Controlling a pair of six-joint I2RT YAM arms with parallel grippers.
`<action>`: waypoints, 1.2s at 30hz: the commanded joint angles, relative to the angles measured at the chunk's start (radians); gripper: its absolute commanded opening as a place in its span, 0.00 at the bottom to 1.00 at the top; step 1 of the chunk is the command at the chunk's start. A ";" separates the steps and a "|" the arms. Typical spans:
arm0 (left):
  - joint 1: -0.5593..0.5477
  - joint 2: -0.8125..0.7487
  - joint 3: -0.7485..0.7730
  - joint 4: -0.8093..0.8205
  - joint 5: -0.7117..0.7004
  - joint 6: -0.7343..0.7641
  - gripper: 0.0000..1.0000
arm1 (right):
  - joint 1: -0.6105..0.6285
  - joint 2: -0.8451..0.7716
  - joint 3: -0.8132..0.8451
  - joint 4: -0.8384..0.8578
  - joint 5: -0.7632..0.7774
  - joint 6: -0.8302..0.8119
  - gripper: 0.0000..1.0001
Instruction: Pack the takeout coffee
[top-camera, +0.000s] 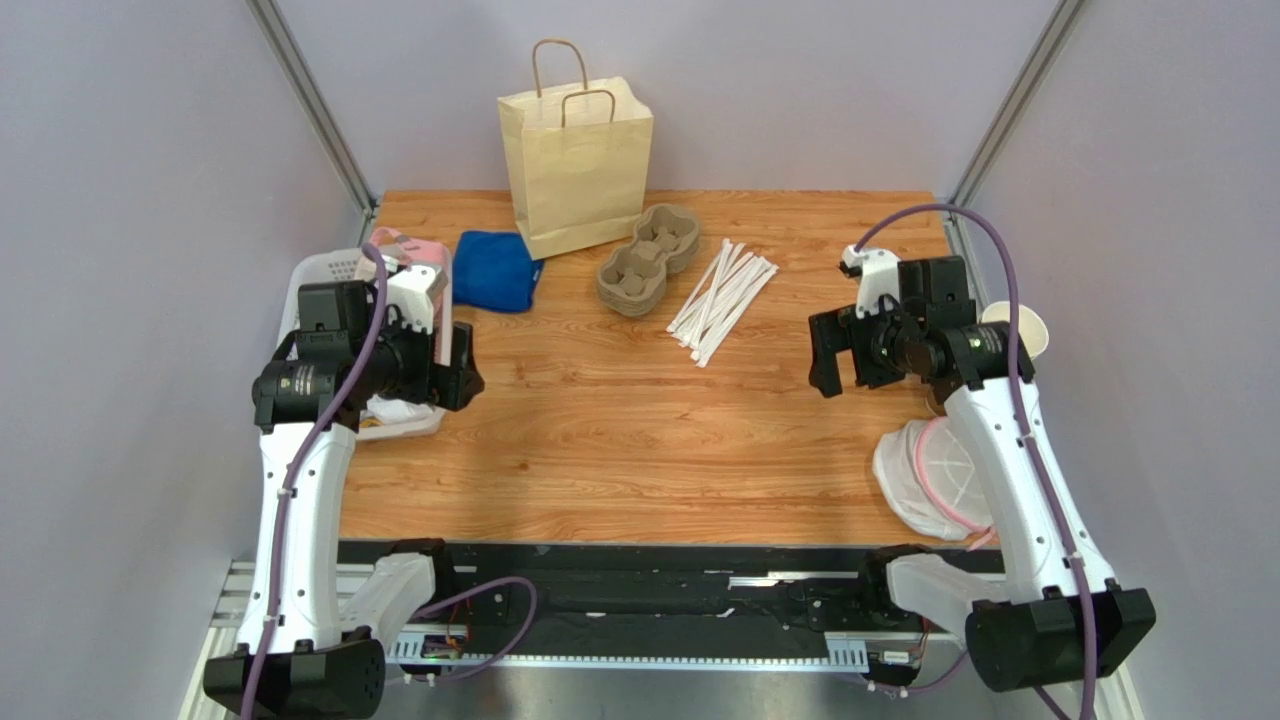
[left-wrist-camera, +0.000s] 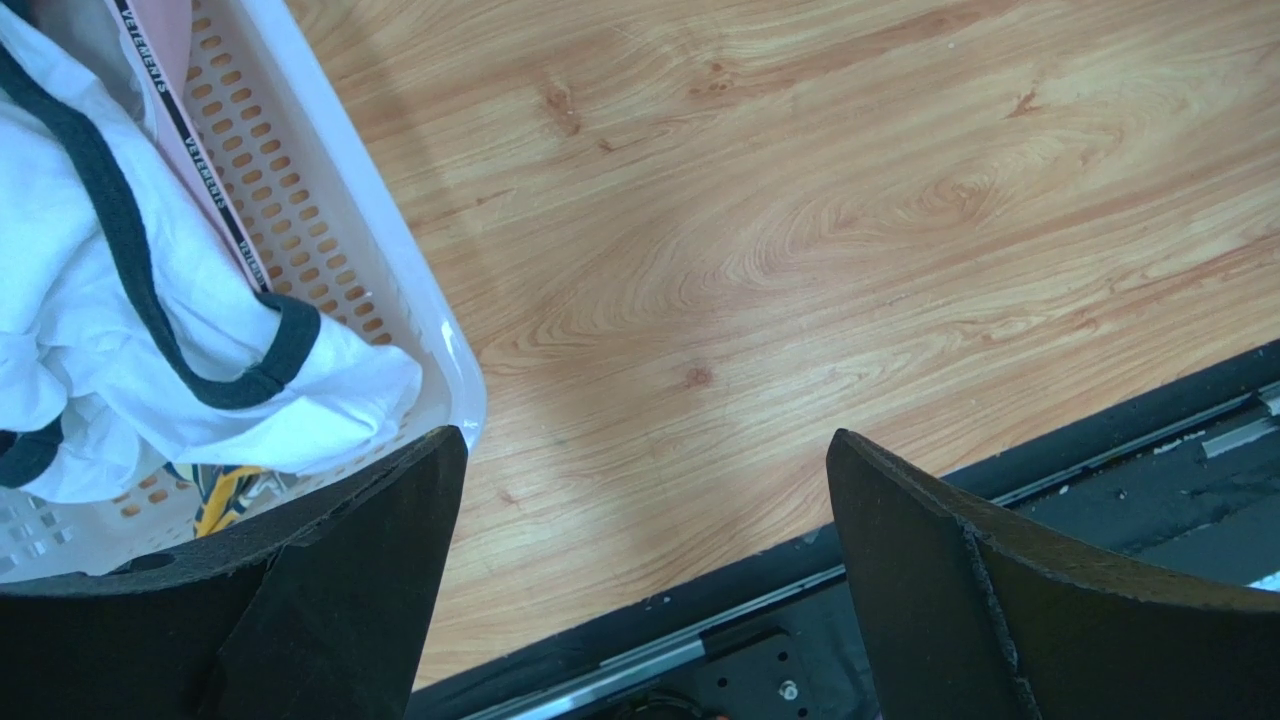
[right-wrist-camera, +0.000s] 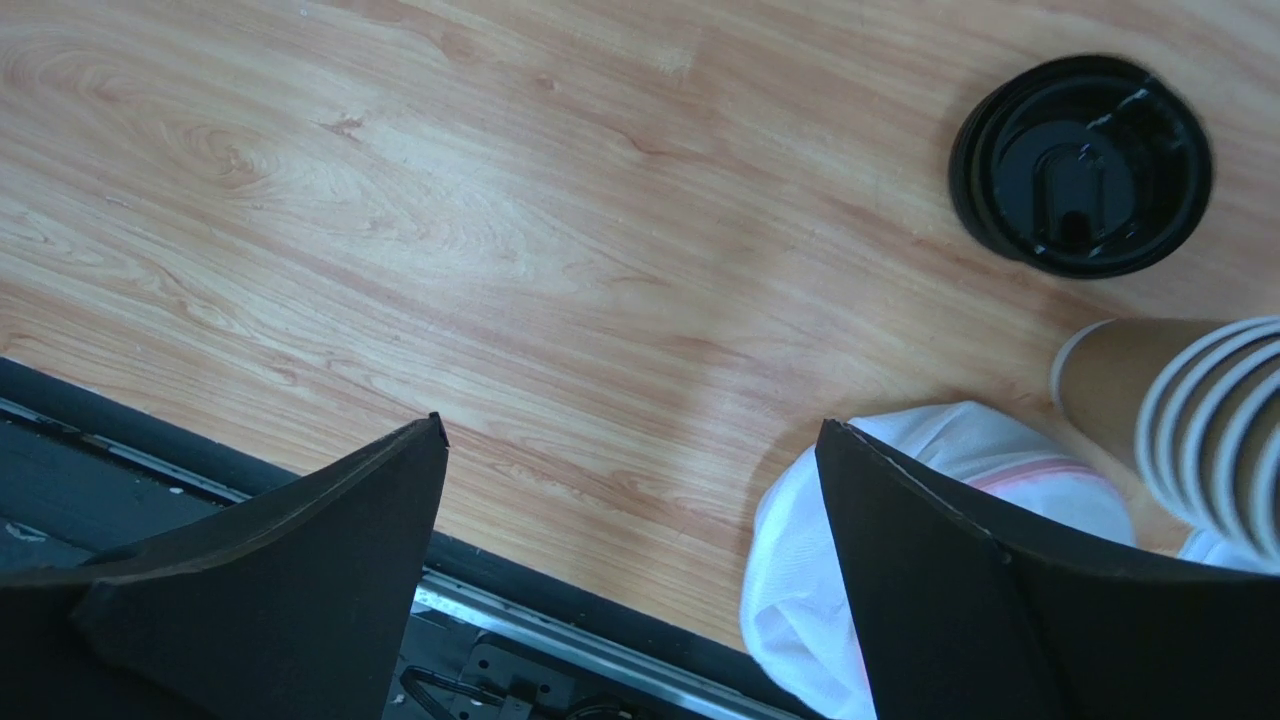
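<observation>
No lidded takeout coffee shows in any view. A loose black lid (right-wrist-camera: 1079, 165) lies flat on the wood in the right wrist view, with a stack of lidless tan cups (right-wrist-camera: 1187, 435) standing beside it; the stack (top-camera: 1023, 332) also shows at the table's right edge. A tan paper bag (top-camera: 579, 165) stands upright at the back centre. My left gripper (top-camera: 458, 368) (left-wrist-camera: 643, 435) hovers open over bare wood beside a white basket. My right gripper (top-camera: 824, 353) (right-wrist-camera: 628, 423) hovers open at the right, nothing between its fingers.
A white perforated basket (top-camera: 319, 270) (left-wrist-camera: 323, 210) with clothes sits at the left edge. A blue cloth (top-camera: 496, 270), a pulp cup carrier (top-camera: 649, 260) and white straws (top-camera: 721, 297) lie in front of the bag. A white mesh bag (top-camera: 932, 477) (right-wrist-camera: 932, 495) sits front right.
</observation>
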 joint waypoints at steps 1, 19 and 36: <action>-0.004 0.015 0.018 0.013 0.021 0.040 0.99 | 0.002 0.081 0.172 -0.024 0.034 -0.130 1.00; -0.012 0.068 0.102 -0.021 0.134 0.045 0.99 | -0.452 0.181 0.627 -0.336 0.151 -0.166 1.00; -0.031 0.219 0.246 -0.173 0.312 0.105 0.99 | -0.547 0.341 0.648 -0.282 0.168 -0.046 0.73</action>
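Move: The upright stack of paper cups has its middle about 18 cm to the right of the right hand, some 7 cm farther out and 3 cm lower, so its rim stands above that hand. The black lids lie roughly 9 cm right, 12 cm ahead and 12 cm below; the white mesh bag is about 15 cm right, 5 cm back and 11 cm below. From the left hand, the stack is some 68 cm right, 9 cm ahead and 6 cm below. The paper cup stack draws the open right hand, which climbs about 12 cm while first reaching forward, then swings right and back, turning some 30 degrees clockwise. It ends above and just short of the rim, easing down and forward as its fingers start to close, still empty. The empty left hand drifts right and slightly up, away from the basket, fingers wide. ##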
